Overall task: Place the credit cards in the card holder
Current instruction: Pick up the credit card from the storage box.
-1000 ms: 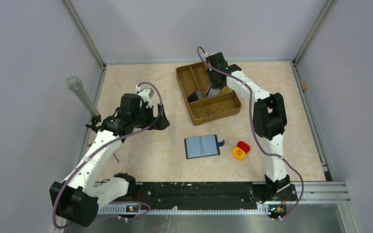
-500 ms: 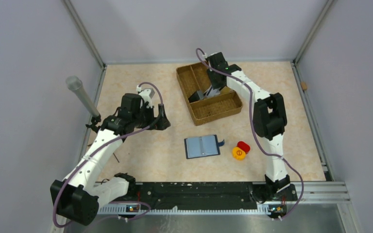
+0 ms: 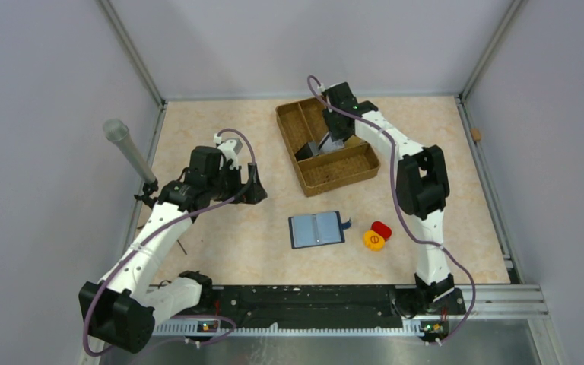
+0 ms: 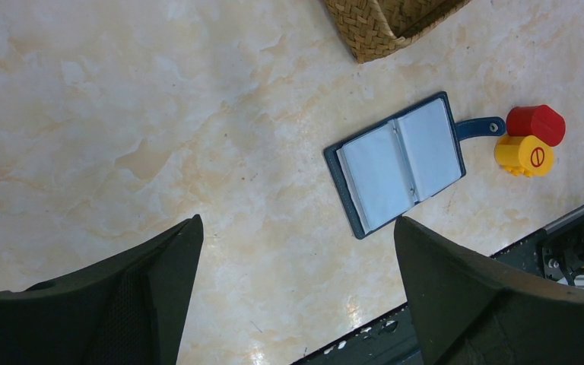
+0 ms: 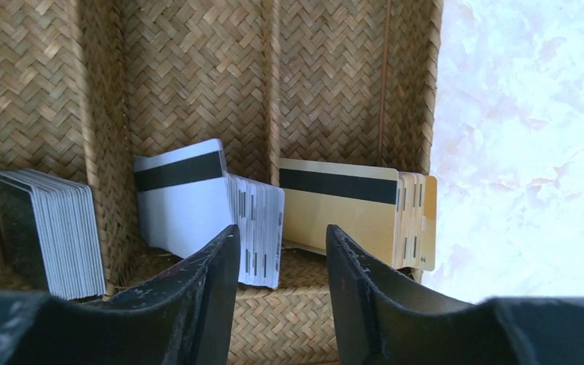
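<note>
The credit cards stand on edge in a brown woven tray [image 3: 346, 169]: a grey stack [image 5: 53, 232], a white stack with a black stripe [image 5: 190, 201] and a gold stack [image 5: 350, 209]. My right gripper [image 5: 281, 232] reaches down into the tray, open, its tips either side of the white stack's right end, gripping nothing. The card holder [image 3: 317, 229] lies opened flat on the table, dark blue outside and pale inside, seen too in the left wrist view [image 4: 399, 163]. My left gripper [image 4: 298, 220] hovers wide open over bare table to the holder's left.
A red round piece [image 3: 381, 228] and a yellow one [image 3: 374, 240] sit just right of the card holder's snap tab. A grey cylinder [image 3: 127, 148] leans at the left wall. Metal frame rails border the table.
My right gripper's jaws have spread wider over the cards in the tray. The left arm and the card holder have not moved.
</note>
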Available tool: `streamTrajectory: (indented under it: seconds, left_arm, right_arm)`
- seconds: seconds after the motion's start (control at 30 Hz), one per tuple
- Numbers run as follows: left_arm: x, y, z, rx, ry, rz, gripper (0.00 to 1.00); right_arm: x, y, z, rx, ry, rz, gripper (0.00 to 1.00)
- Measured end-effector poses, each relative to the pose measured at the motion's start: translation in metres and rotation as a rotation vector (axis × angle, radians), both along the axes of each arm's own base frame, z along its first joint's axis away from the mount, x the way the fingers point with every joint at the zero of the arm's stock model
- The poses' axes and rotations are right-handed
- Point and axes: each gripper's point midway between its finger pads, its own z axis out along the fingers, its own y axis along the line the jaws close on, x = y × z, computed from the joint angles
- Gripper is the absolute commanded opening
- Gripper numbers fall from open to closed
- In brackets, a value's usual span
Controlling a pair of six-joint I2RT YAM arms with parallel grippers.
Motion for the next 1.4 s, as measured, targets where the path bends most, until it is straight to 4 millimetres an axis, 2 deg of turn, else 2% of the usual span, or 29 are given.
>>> streamTrajectory:
  seconds: [0.27,0.5,0.63,0.87,1.4]
  left_arm:
    - [0.000,0.000,0.000,0.000,0.000,0.000,0.99]
    - [0.000,0.000,0.000,0.000,0.000,0.000,0.99]
    - [0.000,0.000,0.000,0.000,0.000,0.000,0.99]
    - [0.000,0.000,0.000,0.000,0.000,0.000,0.99]
    - [0.000,0.000,0.000,0.000,0.000,0.000,0.99]
  right_arm:
    - [-0.002,0.008,-0.004,0.043,0.018,0.006,0.47]
    - [-0.003,0.013,-0.014,0.067,0.044,0.013,0.63]
    - [-0.004,0.014,-0.019,0.068,0.054,0.015,0.69]
    - [-0.006,0.013,-0.039,0.058,0.095,0.012,0.72]
    - [-0.007,0.007,-0.037,0.081,0.122,0.000,0.73]
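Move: The white credit cards stand in the storage box almost under the right hand, about 5 cm below it, some 2 cm to its left and 1 cm nearer the base. The gold cards are roughly 4 cm right and 1 cm ahead of this hand, the dark cards about 9 cm left and 3 cm back, at similar height. From the left hand the white cards lie about 22 cm ahead, 19 cm right and 11 cm below. Down by about 4 cm, after easing a little over 1 cm left, the right hand sinks towards the white cards while its already parted fingers open much wider, to about three quarters. The wrist tips some 5 degrees further down; the hand then stays low with its fingers astride the stack, drifting slightly back to the right. ##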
